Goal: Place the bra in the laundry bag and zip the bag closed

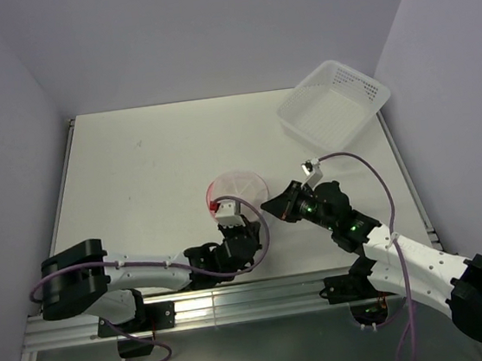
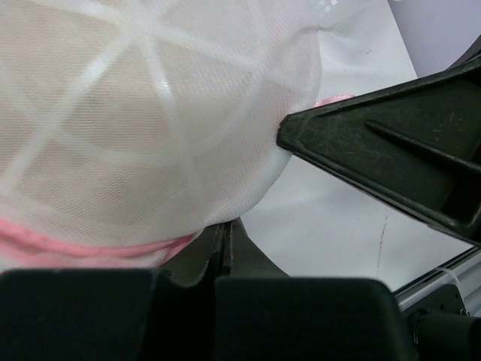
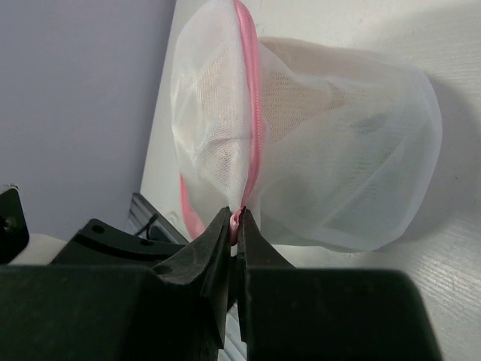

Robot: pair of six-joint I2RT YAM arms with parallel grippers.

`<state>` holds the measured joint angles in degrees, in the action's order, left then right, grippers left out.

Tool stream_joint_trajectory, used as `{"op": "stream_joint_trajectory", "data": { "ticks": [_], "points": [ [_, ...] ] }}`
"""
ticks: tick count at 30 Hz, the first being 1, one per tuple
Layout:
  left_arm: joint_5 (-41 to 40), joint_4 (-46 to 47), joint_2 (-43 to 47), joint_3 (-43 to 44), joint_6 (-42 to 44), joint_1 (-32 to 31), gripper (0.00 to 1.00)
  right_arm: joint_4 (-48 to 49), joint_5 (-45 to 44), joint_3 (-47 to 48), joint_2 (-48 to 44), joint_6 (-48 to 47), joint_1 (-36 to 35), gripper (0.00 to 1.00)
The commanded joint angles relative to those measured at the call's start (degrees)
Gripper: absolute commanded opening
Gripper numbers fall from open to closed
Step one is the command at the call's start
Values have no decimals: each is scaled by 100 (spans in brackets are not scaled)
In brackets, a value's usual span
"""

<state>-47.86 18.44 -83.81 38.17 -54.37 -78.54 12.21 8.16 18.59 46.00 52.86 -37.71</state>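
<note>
The laundry bag (image 1: 238,189), a round white mesh pouch with a pink zipper rim, is held up over the table between both arms. A pale beige bra (image 3: 301,98) shows through the mesh inside it. My left gripper (image 2: 223,239) sits at the bag's near edge (image 2: 113,150), fingers pressed together, their tips hidden under the bulging mesh. From the right, my right gripper (image 3: 240,219) is shut on the pink zipper pull (image 3: 237,218) at the lower end of the zipper line (image 3: 254,113). In the top view the left gripper (image 1: 225,210) and right gripper (image 1: 268,203) flank the bag.
A white perforated plastic basket (image 1: 333,105) stands at the back right corner of the table. A metal rail (image 1: 237,298) runs along the near edge by the arm bases. Purple cables loop off both arms.
</note>
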Motion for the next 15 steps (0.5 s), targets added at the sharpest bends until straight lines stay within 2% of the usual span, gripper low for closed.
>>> {"op": "stream_joint_trajectory", "data": {
  "ticks": [1, 11, 15],
  "points": [
    [-452, -243, 575, -318, -328, -12, 0, -315, 326, 355, 294, -565, 62, 0],
    [-874, -1631, 2148, -1443, -1066, -21, 0, -456, 871, 848, 902, -1216, 475, 0],
    [-928, -1712, 2851, -1629, -874, -21, 0, -517, 1011, 1067, 1121, -1374, 563, 0]
  ]
}}
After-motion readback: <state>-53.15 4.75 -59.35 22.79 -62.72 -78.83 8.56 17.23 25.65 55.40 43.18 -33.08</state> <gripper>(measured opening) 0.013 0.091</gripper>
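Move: The left fingers already pinch the zip pull; the still-open left rim of the laundry bag lies about 11 cm to their left and 6 cm ahead, slightly lower. The bag's middle is some 8 cm ahead and 4 cm left. From the right hand, which keeps hold of the zip's end, that left rim lies about 15 cm left and 2 cm ahead, and the bag's middle 7 cm left and 3 cm ahead. Left hand, still pinching the zip pull, sweeps about 10 cm left along the rim; right keeps holding the zip's end. ##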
